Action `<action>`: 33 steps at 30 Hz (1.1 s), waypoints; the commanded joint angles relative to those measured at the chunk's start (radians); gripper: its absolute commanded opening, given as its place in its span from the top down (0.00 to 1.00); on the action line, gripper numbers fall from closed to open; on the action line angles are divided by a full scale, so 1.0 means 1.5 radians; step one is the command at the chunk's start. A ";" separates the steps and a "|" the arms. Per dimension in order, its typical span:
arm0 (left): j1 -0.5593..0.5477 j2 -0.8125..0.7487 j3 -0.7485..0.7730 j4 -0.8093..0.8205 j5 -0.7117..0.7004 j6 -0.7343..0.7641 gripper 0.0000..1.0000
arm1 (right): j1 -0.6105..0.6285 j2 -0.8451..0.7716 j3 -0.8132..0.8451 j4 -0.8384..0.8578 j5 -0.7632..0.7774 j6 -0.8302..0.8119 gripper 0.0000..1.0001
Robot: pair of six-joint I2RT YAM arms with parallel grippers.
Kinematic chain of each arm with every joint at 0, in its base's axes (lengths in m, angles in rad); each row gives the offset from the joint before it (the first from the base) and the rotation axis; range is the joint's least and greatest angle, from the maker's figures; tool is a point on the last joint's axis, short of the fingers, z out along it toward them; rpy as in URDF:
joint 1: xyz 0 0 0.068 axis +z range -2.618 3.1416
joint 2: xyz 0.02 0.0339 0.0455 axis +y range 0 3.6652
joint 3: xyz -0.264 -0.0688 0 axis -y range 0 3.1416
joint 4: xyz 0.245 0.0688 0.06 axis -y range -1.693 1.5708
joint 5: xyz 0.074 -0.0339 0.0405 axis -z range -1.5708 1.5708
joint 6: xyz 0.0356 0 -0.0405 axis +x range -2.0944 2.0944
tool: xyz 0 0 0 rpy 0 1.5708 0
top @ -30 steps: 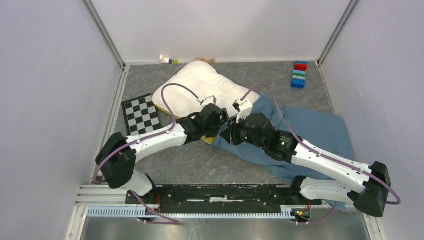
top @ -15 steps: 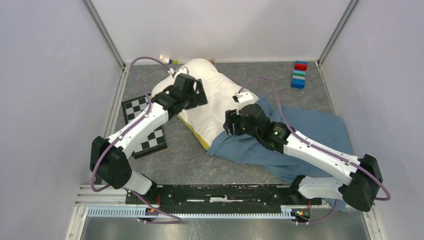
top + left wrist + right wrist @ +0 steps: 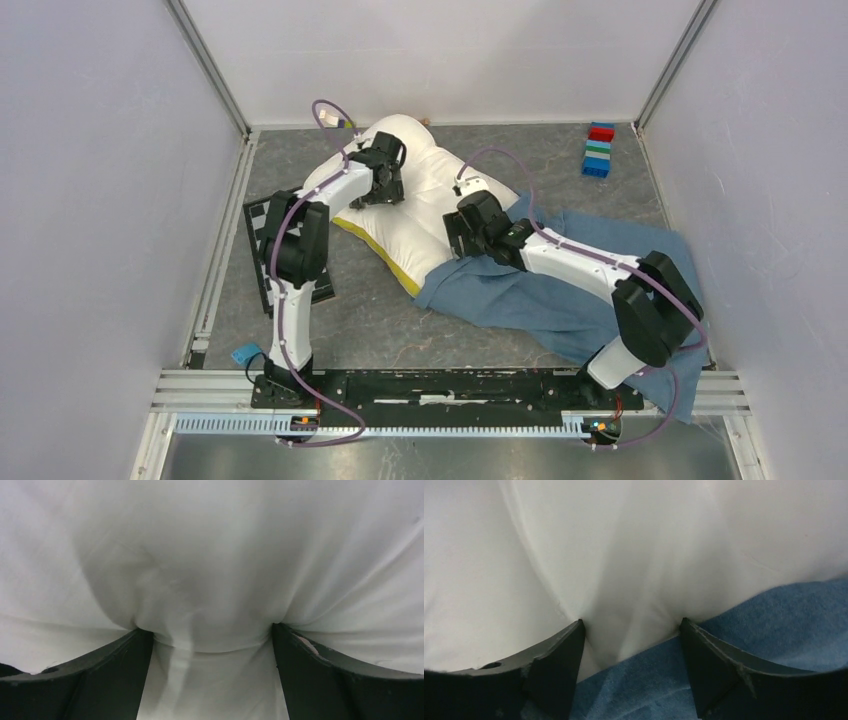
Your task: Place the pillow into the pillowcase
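The cream-white pillow (image 3: 425, 180) lies slanted at the back middle, and a yellow band (image 3: 378, 250) runs along its near-left edge. Its right end meets the dusty-blue pillowcase (image 3: 570, 290), spread wrinkled to the right; whether that end is inside, I cannot tell. My left gripper (image 3: 385, 190) (image 3: 210, 630) is open wide, and its fingertips (image 3: 137, 640) press into the pillow's upper left, with white cloth bulging between them. My right gripper (image 3: 458, 238) (image 3: 631, 622) is also open. It rests where the pillow (image 3: 624, 555) meets the pillowcase edge (image 3: 774, 625).
A black-and-white checkerboard (image 3: 262, 215) lies left of the pillow, partly under my left arm. A stack of coloured blocks (image 3: 598, 150) stands at the back right. Small blocks (image 3: 335, 120) sit by the back wall. A small blue object (image 3: 245, 353) lies near the left base. Walls close in on three sides.
My left gripper let go at the pillow's near corner and swung back onto its upper left. The right gripper opened and came down onto the pillow. The pillow now stretches nearer, yellow band showing.
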 commanded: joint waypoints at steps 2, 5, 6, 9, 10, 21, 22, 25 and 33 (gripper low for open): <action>-0.004 0.047 0.037 -0.035 0.004 0.036 0.43 | -0.021 0.043 -0.004 0.039 -0.022 -0.018 0.37; -0.005 0.004 0.033 -0.035 -0.002 0.047 0.90 | -0.031 0.050 -0.016 0.043 -0.026 -0.019 0.60; -0.005 -0.018 0.030 -0.034 -0.006 0.049 0.97 | -0.035 0.049 -0.018 0.047 -0.030 -0.019 0.69; -0.013 -0.121 0.016 -0.037 -0.007 0.051 0.98 | -0.042 0.046 -0.004 0.035 -0.033 -0.025 0.89; -0.017 -0.160 0.012 -0.045 -0.007 0.049 0.98 | -0.043 0.045 0.006 0.028 -0.032 -0.030 0.93; -0.102 -0.525 -0.234 -0.069 0.039 -0.058 0.98 | -0.047 -0.020 0.060 -0.042 -0.027 -0.066 1.00; -0.104 -0.553 -0.266 -0.067 0.050 -0.075 0.98 | -0.048 -0.028 0.051 -0.042 -0.030 -0.066 1.00; -0.114 -0.621 -0.392 -0.038 0.075 -0.119 0.98 | -0.046 -0.053 0.019 -0.036 -0.053 -0.062 1.00; -0.122 -0.752 -0.581 0.007 0.068 -0.198 0.82 | -0.041 -0.088 0.001 -0.043 -0.068 -0.062 0.88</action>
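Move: The pillow lies under both open hands, whose fingers already dent it. Its middle is roughly 7 cm to the right of the left hand and level with it in reach, and about 10 cm to the left of and 9 cm ahead of the right hand. The pillowcase mouth runs right by the right fingers, some 12 cm nearer the bases and 18 cm to the right of the left hand. The checkerboard is about 11 cm back and 17 cm left of the left hand. The pillow's left, far part is pinched as the left fingers close, then carried back towards the bases by about 23 cm in a high arc, up nearly 20 cm and most of the way down again, the grip kept. Beside the pillowcase mouth the right hand presses in slightly while closing on the pillow's white cover, then holds nearly in place. ##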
